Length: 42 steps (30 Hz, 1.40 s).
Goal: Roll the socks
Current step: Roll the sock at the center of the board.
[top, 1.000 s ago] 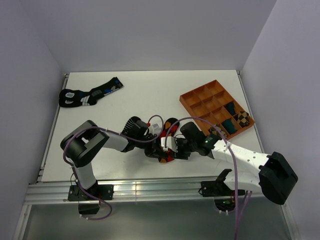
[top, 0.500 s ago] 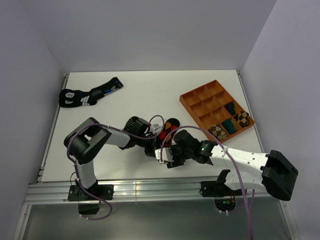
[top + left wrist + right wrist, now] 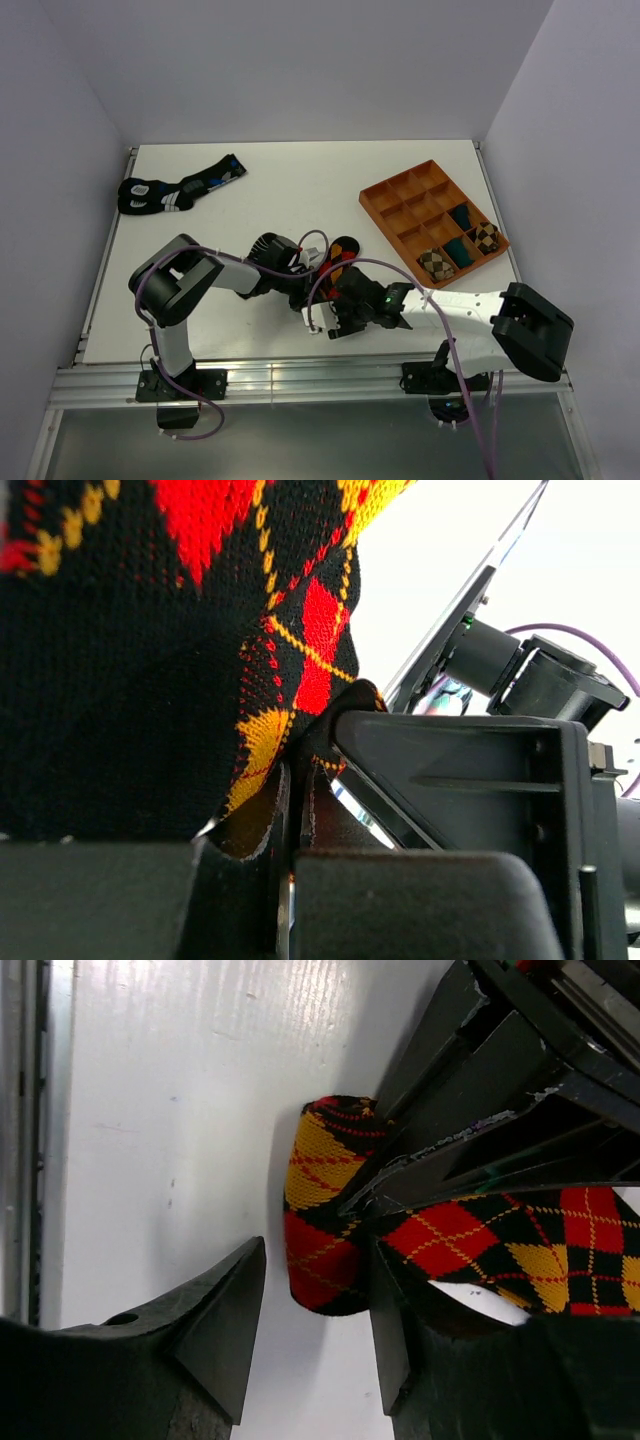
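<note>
A long black sock (image 3: 341, 254) with red and orange argyle diamonds lies at the front middle of the table, and its near end is rolled into a short tube (image 3: 322, 1205). My left gripper (image 3: 306, 290) is shut on the sock's fabric; in the left wrist view the cloth (image 3: 150, 660) is pinched at the left gripper (image 3: 298, 770). My right gripper (image 3: 320, 1270) is open, with one finger on each side of the rolled end and a gap to the left finger (image 3: 225, 1310). In the top view the right gripper (image 3: 328, 318) sits just in front of the left one.
An orange compartment tray (image 3: 412, 185) at the right holds several rolled bundles (image 3: 435, 262). Black socks with blue and white marks (image 3: 175, 190) lie at the back left. The table's front edge and metal rail (image 3: 300, 372) run close in front of the right gripper.
The right arm has swung left and toward the front edge, bringing its jaws around the sock's rolled end, and they have narrowed a little. The left gripper stays shut on the sock.
</note>
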{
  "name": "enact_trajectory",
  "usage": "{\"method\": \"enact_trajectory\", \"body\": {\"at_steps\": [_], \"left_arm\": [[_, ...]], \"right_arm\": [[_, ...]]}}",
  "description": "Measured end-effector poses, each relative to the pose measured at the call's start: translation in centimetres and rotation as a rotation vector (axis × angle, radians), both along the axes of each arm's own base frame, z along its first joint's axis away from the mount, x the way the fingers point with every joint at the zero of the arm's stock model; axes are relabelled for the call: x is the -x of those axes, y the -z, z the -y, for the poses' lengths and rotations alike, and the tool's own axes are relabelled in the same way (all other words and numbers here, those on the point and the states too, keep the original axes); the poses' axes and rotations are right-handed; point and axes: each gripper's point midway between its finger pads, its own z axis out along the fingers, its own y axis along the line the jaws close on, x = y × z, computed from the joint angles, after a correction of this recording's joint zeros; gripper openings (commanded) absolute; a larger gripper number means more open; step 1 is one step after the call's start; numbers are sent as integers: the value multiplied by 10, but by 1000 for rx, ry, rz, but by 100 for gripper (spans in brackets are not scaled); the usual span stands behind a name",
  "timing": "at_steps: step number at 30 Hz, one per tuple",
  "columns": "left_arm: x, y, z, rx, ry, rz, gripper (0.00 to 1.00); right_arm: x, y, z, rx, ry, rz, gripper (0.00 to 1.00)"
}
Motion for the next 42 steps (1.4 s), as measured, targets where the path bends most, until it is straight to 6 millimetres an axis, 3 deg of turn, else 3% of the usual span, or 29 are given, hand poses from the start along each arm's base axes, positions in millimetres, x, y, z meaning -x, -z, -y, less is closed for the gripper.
{"method": "enact_trajectory", "body": {"at_steps": [3,7,10,19,30,42], "left_arm": [[0,0,0,1,0,0,2],[-1,0,0,5,0,-2,9],[-1,0,-1,11,-8,-4,18],[1,-4,-12,15,-134,0,33],[-16,-9,-19,-25,-280,100,32],[-8,-24,-21,-84,-349,383,34]], "right_arm": [[-4,3,-1,11,6,15,44],[-8,5,-3,20,12,24,24],[-8,3,-3,22,14,22,17],[-3,-1,-4,13,1,-88,16],[-9,-1,15,73,46,-420,16],[-15,-4,18,140,78,-822,17]]}}
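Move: The rolled cuff of the argyle sock lies in the right hand's open fingers, its middle about 2 cm to that hand's left, 1 cm ahead and roughly level; the toe lies some 15 cm ahead and 2 cm right, 1 cm lower, and the wooden box 24 cm ahead and 22 cm right. The left hand pinches the same roll, its middle only about 1 cm to that hand's right; the striped sock lies some 16 cm left and 10 cm ahead. Shifting forward barely 1 cm, the right hand closes its half-open fingers on the near right end of the roll. The left fingers then open and let go, backing off some 3 cm to the left and up. Keeping its pinch, the right hand next swings its fingertips back towards the base by about 45 degrees, going some 2 cm to the right and 1.5 cm forward, to turn the roll towards the toe. ##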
